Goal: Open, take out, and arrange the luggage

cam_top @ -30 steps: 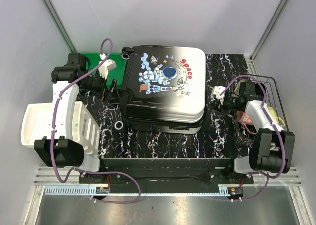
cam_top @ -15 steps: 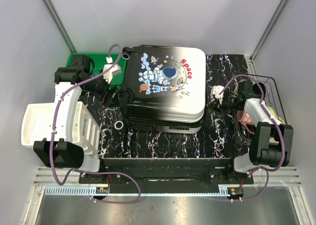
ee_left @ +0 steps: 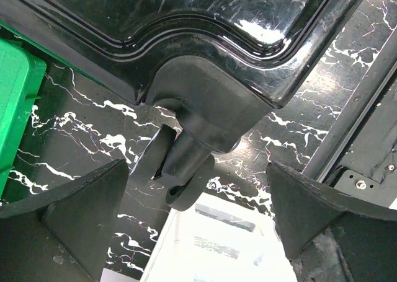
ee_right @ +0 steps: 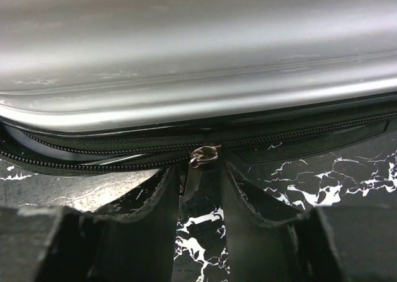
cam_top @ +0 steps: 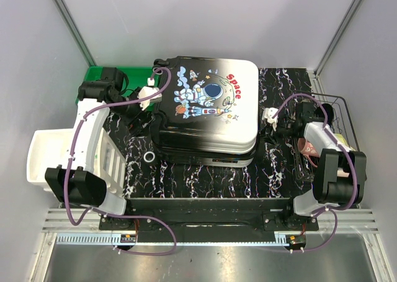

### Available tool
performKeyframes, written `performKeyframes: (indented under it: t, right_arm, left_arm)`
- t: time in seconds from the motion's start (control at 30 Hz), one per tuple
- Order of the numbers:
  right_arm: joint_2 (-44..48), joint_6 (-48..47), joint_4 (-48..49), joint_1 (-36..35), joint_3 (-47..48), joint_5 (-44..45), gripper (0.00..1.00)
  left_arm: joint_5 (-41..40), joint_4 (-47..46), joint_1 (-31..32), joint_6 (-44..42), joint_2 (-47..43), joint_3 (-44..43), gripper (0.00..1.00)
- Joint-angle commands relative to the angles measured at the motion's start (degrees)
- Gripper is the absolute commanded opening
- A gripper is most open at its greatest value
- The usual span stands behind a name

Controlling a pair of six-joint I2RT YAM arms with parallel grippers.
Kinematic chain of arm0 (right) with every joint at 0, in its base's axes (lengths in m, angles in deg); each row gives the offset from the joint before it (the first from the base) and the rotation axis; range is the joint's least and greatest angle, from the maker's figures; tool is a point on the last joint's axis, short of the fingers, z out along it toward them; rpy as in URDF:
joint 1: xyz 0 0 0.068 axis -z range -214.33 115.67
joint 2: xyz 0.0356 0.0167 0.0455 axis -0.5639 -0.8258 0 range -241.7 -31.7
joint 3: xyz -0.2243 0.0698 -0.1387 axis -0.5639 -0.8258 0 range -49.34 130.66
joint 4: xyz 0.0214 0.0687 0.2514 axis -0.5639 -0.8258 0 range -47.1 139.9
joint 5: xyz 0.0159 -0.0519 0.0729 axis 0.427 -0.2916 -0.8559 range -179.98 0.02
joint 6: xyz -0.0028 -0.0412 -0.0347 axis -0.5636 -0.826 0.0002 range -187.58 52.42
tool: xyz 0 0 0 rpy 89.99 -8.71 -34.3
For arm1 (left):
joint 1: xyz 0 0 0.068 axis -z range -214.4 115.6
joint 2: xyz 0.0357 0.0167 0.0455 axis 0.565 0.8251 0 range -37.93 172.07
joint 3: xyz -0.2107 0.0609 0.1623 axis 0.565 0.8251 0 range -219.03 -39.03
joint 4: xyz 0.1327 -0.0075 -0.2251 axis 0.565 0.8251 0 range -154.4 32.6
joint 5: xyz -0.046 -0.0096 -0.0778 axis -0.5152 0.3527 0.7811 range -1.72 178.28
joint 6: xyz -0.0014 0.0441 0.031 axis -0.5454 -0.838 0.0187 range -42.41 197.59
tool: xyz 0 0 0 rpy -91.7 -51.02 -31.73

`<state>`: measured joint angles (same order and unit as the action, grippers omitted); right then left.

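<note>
The luggage [cam_top: 208, 108] lies flat mid-table, astronaut print up, lid shut. My left gripper [cam_top: 144, 99] hovers at its left side, open; in the left wrist view its jaws stand wide [ee_left: 198, 214] on either side of a dark wheel [ee_left: 186, 170] under the black shell [ee_left: 186, 22], touching nothing. My right gripper [cam_top: 271, 122] is at the luggage's right edge. In the right wrist view its fingers [ee_right: 155, 214] stand slightly apart, open [ee_right: 201, 183], just below the metal zipper slider [ee_right: 203, 154]. The pull tab hangs in the gap. The zipper is parted left of the slider.
A green bin [cam_top: 115, 77] sits behind the left arm, also at the left edge of the left wrist view [ee_left: 15, 90]. A white plastic basket [cam_top: 49, 155] stands at the left. A wire basket [cam_top: 338, 133] is at the right. The small ring [cam_top: 149, 157] seen against the marbled mat is one of the luggage's wheels.
My left gripper has swung right and back, up to the luggage's left side. My right gripper has shifted slightly towards the luggage and its jaws have parted.
</note>
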<state>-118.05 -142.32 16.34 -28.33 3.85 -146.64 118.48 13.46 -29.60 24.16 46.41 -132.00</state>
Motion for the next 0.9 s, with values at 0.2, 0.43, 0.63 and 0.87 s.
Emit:
performKeyframes:
  t: [0.2, 0.43, 0.63, 0.87]
  right_arm:
    - [-2.07, -1.99, 0.51, -1.60, 2.44, -1.96, 0.33]
    - [-2.07, 6.51, 5.51, -1.78, 2.88, 2.86, 0.00]
    - [-1.72, 22.93, 20.97, -1.08, 2.80, 8.57, 0.00]
    - [-5.31, 36.41, 38.47, -1.08, 4.72, 12.46, 0.00]
  left_arm:
    - [0.56, -1.05, 0.12, -2.29, -1.36, 1.47, 0.99]
    - [0.65, -1.84, 0.04, -1.24, -0.84, 2.97, 0.99]
    - [-1.28, -3.33, -0.66, -1.32, -0.05, 4.46, 0.99]
    - [-1.20, -3.77, -3.12, -1.94, 1.79, 4.73, 0.97]
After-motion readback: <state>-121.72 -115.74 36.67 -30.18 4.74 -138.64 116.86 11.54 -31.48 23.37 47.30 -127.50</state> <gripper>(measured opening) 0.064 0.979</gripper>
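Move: The zipper pull on the suitcase's right side hangs between the right fingers, about 1 cm to the left of the hand point, level with it and neither ahead nor back. From there the suitcase's middle is some 12 cm ahead, 24 cm left and slightly higher; the dish rack is about 25 cm to the right, level fore and aft, and lower. The open left hand has the suitcase's near wheel about 2 cm ahead, 2 cm right and 4 cm below. The right fingers close on the zipper pull and keep it pinched, then drag it forward along the suitcase's right side, about 5 cm in a quickening pull, while the hand swings some 15 degrees clockwise. Meanwhile the left hand, fingers staying wide open, sinks roughly 3 cm around the near wheel, easing a little to its left at the end. ##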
